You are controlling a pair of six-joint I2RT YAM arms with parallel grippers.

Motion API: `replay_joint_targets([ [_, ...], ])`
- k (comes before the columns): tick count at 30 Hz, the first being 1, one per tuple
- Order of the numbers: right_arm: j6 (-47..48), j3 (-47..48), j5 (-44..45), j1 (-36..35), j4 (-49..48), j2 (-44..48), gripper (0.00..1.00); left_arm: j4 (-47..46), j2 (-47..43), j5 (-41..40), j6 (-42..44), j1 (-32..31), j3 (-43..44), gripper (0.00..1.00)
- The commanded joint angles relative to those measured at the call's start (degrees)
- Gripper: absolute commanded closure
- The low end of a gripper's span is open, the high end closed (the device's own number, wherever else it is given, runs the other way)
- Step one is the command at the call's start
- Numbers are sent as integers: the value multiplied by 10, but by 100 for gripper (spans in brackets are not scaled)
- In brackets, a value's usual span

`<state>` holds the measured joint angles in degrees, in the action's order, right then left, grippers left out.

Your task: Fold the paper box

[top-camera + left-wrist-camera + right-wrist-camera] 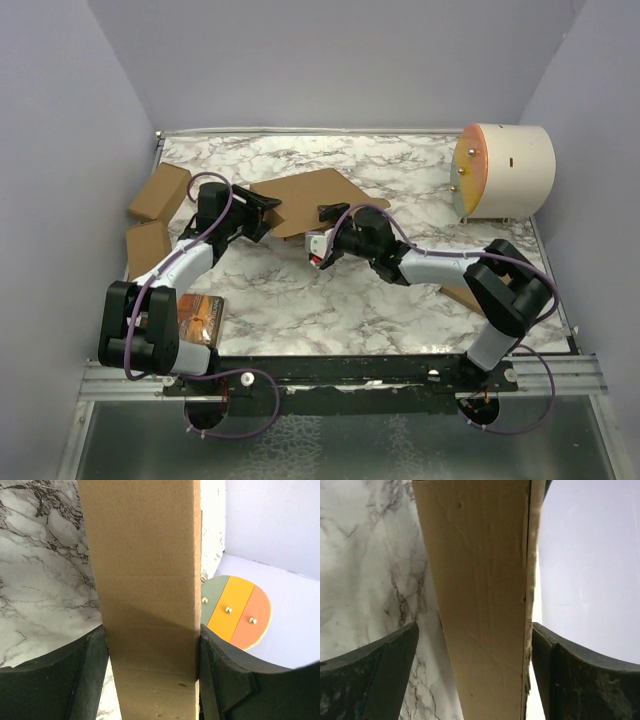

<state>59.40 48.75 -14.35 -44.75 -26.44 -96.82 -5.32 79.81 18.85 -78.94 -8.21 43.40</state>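
Observation:
The paper box (312, 197) is a brown cardboard piece at the table's middle back, lying partly folded between the two arms. My left gripper (262, 212) reaches its left edge from the left. In the left wrist view a cardboard panel (145, 580) fills the gap, and both fingers (92, 655) press against its sides, so the gripper (150, 642) is shut on it. My right gripper (328, 214) meets the box's near right edge. In the right wrist view a cardboard flap (480, 590) stands between its spread fingers with room on the left side only, so that gripper (475, 635) is open.
Two small brown boxes (160, 192) (148, 248) lie at the left wall. A cream cylinder with an orange end (505, 170) stands at the back right, its striped end (235, 612) facing the left wrist. An orange packet (200, 318) lies by the left base; a cardboard scrap (462, 296) lies under the right arm.

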Motion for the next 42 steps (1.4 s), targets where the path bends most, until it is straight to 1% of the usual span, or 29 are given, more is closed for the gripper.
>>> replay_joint_targets([
  [1,20,-14,45,-10,-126,-23,16,25,3,14,-17,5,11,53],
  [8,17,-18,44,-12,-149,-28,40,20,-3,22,-23,9,8,52],
  [10,12,-19,44,-12,-149,-26,45,18,-7,24,-25,10,6,50],
  [14,-4,-18,39,-12,-141,-17,50,0,-11,38,-37,14,-2,44],
  [16,-14,-14,39,-12,-135,-11,50,-10,-16,45,-45,17,-7,36],
  [19,-34,-1,43,-12,-115,-5,50,-4,-31,37,-49,20,-6,21],
  [21,-44,5,45,-12,-107,-2,51,4,-45,30,-48,22,-4,10],
  [22,-48,9,46,-12,-102,0,51,15,-52,25,-47,24,-2,3],
  [23,-53,13,47,-12,-97,2,51,23,-61,19,-47,25,-2,1],
  [27,-75,31,53,-11,-74,11,51,42,-91,4,-44,35,1,1],
  [30,-96,50,65,-10,-50,17,51,76,-124,-19,-27,43,10,1],
  [33,-129,87,65,-3,2,22,51,108,-161,-57,-6,53,39,1],
  [38,-217,188,44,19,120,18,51,175,-194,-131,73,56,137,1],
  [40,-264,236,24,36,171,11,51,188,-202,-147,104,56,158,1],
  [42,-317,290,-2,56,211,2,51,191,-211,-155,119,56,158,1],
])
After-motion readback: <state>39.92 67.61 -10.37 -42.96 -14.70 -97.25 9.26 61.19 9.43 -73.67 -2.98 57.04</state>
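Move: Gripped still by the left hand at its left end, the paper box has its middle about 9 cm to that hand's right, 1 cm ahead and roughly level. From the right hand, whose open fingers straddle its near side, the middle lies some 4 cm ahead, 1 cm left, also about level. On the table some 10 cm below the left hand, one brown box stands about 26 cm left and 4 cm ahead, another 28 cm left and 9 cm back. Easing about 1 cm forward and up, the right hand closes its fingers and pinches the near side of the paper box. Only then does the left hand open wide, let go of the left end and pull away, up about 17 cm and 6 cm left, with its fingertips tilting up, while the right hand keeps its grip and lifts, moving forward as well. ##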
